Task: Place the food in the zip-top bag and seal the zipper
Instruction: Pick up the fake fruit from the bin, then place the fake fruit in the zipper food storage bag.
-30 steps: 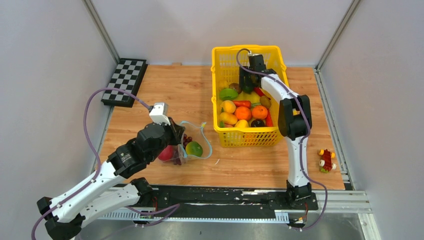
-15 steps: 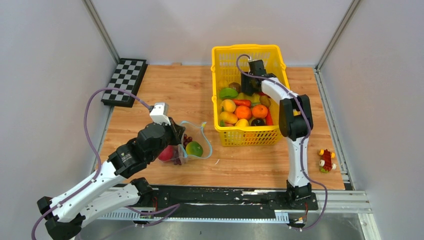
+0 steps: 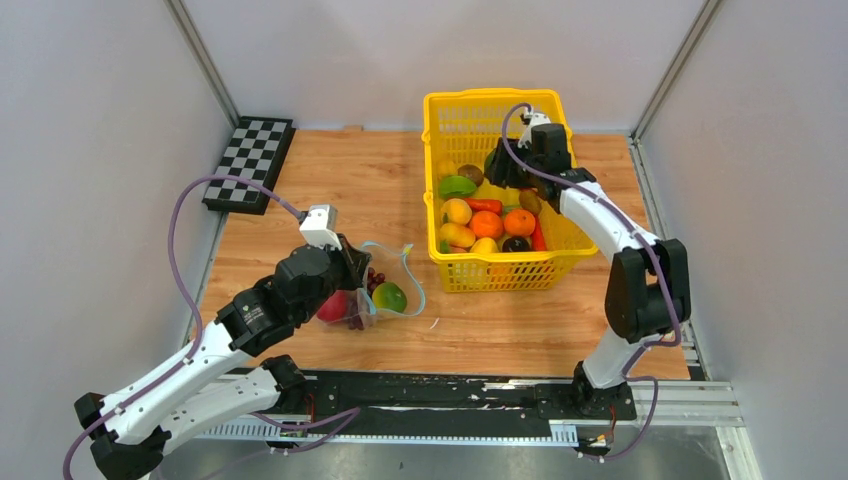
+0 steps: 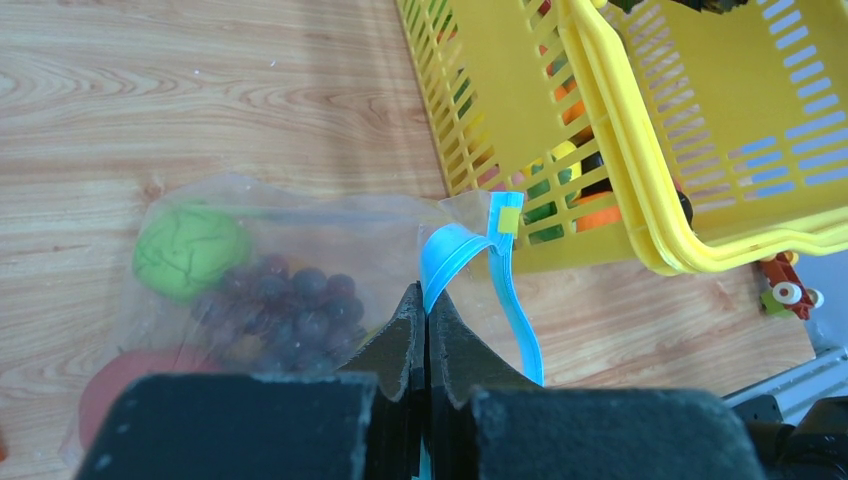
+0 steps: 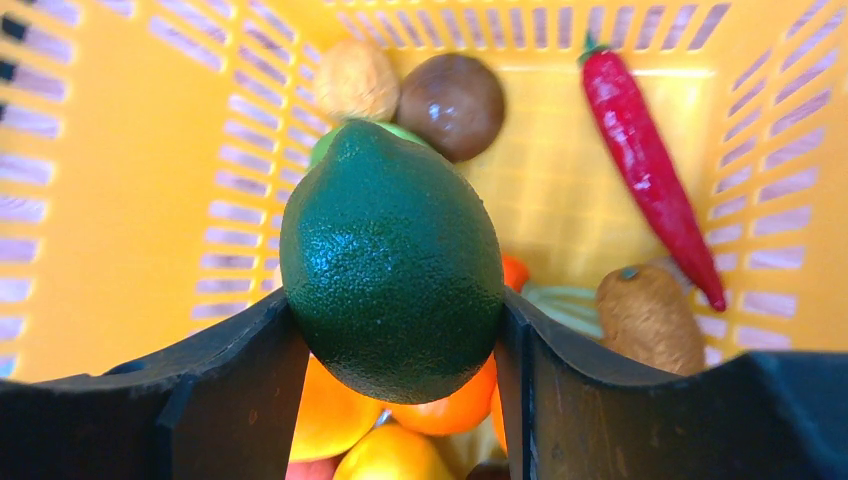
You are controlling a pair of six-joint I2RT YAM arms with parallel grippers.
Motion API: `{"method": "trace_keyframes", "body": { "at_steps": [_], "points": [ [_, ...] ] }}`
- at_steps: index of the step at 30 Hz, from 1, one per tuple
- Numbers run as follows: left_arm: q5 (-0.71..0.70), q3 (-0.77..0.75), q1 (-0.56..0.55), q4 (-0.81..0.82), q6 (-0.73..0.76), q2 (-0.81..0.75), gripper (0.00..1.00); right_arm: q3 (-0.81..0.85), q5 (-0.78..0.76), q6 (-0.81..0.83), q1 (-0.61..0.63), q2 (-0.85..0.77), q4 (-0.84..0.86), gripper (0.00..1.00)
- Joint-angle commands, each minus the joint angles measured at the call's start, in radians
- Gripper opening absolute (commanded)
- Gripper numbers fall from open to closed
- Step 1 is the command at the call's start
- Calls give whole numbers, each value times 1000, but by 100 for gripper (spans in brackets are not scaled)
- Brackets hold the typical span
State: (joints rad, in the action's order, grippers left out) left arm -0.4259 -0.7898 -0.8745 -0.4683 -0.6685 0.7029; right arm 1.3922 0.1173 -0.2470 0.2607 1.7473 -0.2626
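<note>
The clear zip-top bag [image 3: 385, 292] lies on the wooden table left of the basket, with a green ball [image 4: 190, 250], dark grapes [image 4: 290, 300] and a red piece inside. My left gripper [image 4: 427, 300] is shut on the teal-blue zipper [image 4: 520, 320] at the bag's mouth, which gapes and curls upward. In the top view the left gripper [image 3: 355, 268] sits at the bag's far-left side. My right gripper [image 5: 397, 300] is shut on a dark green pebbly fruit [image 5: 390, 250], held above the food in the yellow basket [image 3: 490, 97].
The basket [image 5: 100, 200] holds oranges, yellow fruit, a red chili [image 5: 645, 160], a brown ball [image 5: 452, 105] and a potato-like piece [image 5: 650, 315]. A checkerboard [image 3: 250, 163] lies at the back left. A small red toy [image 3: 653, 320] sits at the right edge.
The right gripper has closed on the green fruit and shifted up inside the basket, its elbow swinging out to the right. The left arm and bag have stayed still.
</note>
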Motion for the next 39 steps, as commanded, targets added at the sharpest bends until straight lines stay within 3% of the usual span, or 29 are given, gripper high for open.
{"method": "trace_keyframes", "body": {
  "at_steps": [1,16,19,26,39],
  "points": [
    [6,1,5,67,-13,0,0,-107,141,-77,-1,-129,128,38],
    [13,-22,5,73,1,31,0,-357,306,-46,12,-470,241,39],
    [21,-25,5,83,1,42,0,-385,397,-47,30,-518,254,39],
    [27,-27,5,89,5,46,0,-433,573,0,141,-597,273,39],
    [33,-29,6,93,14,55,0,-432,595,136,447,-609,184,39]
  ]
}}
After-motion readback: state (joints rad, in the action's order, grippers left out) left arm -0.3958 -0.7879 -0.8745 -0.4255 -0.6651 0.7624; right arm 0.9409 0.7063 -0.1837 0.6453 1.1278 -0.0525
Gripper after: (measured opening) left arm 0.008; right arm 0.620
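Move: The right hand, already gripping the avocado in the yellow bin, has the bag's mouth some 32 cm back and 24 cm to its left, roughly level. The bin's near-left rim corner lies about 24 cm back, 14 cm left and slightly lower; an orange about 14 cm back, 2 cm left and 11 cm down. From the left hand, which still pinches the bag's edge, the mouth is about 5 cm back, 7 cm right and 7 cm below. Right hand takes the held avocado some 25 cm back towards the bag, rising, then swinging left, turning counter-clockwise. ##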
